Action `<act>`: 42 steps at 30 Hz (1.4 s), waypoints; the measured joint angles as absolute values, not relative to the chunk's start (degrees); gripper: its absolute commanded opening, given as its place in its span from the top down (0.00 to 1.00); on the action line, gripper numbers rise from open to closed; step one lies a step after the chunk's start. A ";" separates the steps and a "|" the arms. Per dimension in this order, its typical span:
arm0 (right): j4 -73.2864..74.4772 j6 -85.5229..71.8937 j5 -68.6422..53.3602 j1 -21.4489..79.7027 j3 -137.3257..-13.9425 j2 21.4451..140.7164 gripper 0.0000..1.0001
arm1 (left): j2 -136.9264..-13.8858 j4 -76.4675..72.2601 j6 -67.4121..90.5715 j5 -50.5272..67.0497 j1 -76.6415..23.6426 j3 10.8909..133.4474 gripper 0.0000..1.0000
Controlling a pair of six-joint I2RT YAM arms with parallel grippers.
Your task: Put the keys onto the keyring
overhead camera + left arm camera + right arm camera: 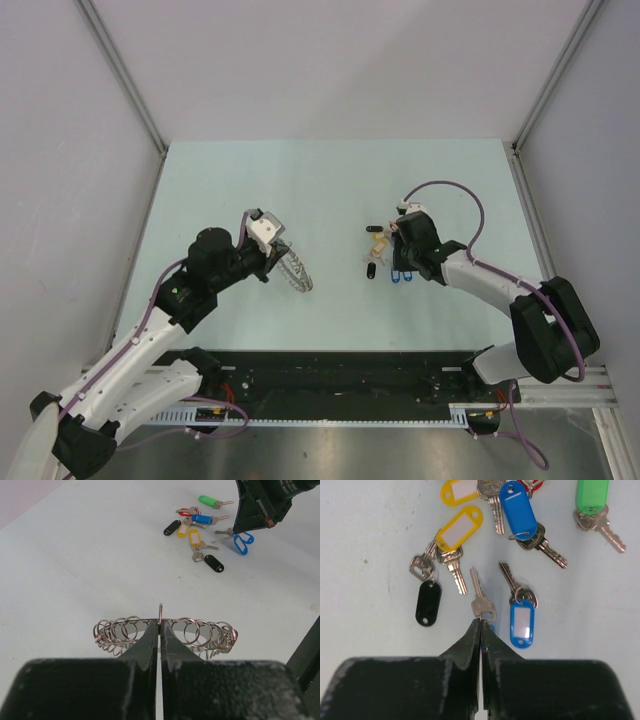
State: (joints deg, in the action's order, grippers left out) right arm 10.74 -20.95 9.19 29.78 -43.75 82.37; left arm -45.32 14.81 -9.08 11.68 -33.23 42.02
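Observation:
The keyring (200, 630) is a flat metal ring hung with several small wire loops, and my left gripper (160, 622) is shut on its near edge, holding it above the table. From above, the keyring (297, 270) hangs at the left gripper (282, 256), left of centre. The keys (197, 530) lie in a loose cluster with green, blue, yellow, red and black tags. My right gripper (480, 621) is shut on the head of a silver key (481, 600), with a bit of blue tag showing under its fingers. Another blue-tagged key (522, 622) lies just to its right.
A black tag (428, 603), a yellow tag (460, 528), a blue tag (518, 510) and a green tag (591, 495) lie beyond the right gripper. Grey walls enclose the pale table (330, 190). A black rail (330, 380) runs along the near edge.

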 measured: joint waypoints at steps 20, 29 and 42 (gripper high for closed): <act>36.80 -2.74 9.47 35.79 -58.52 81.19 1.00 | -45.30 15.66 -9.32 11.70 -33.23 42.00 1.00; 41.30 2.46 10.72 38.04 -60.55 84.27 1.00 | -44.56 15.70 -9.50 11.68 -33.23 42.00 1.00; 38.19 8.14 4.91 47.13 -64.05 96.23 1.00 | -44.45 15.81 -9.52 11.60 -33.23 42.02 1.00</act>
State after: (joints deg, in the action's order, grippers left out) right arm 38.20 8.14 4.91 47.13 -64.05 96.23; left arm -44.45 15.81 -9.52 11.60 -33.23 42.02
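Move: The right hand, about 3 cm above the table, already pinches a blue-tagged key. The keyring it is bound for is roughly 20 cm to its left, 8 cm back and 12 cm higher, held shut in the left fingers and hanging with its middle some 5 cm straight below them. From the right hand, on the table 3 cm lower, are the second blue key 3 cm right and 2 cm ahead, the black key 5 cm left and 2 cm ahead, and the yellow key 7 cm ahead and 4 cm left. Keeping its fingers shut on the blue-tagged key, the right hand lifts about 4.5 cm clear of the other keys while drawing back, then sinks again by as much as it sweeps left, passing behind the black key towards the keyring and ending some 6 cm back and 6 cm left. On the way the wrist swings roughly 45 degrees counter-clockwise and its left side dips, while the left hand stays in place with the keyring pinched. ##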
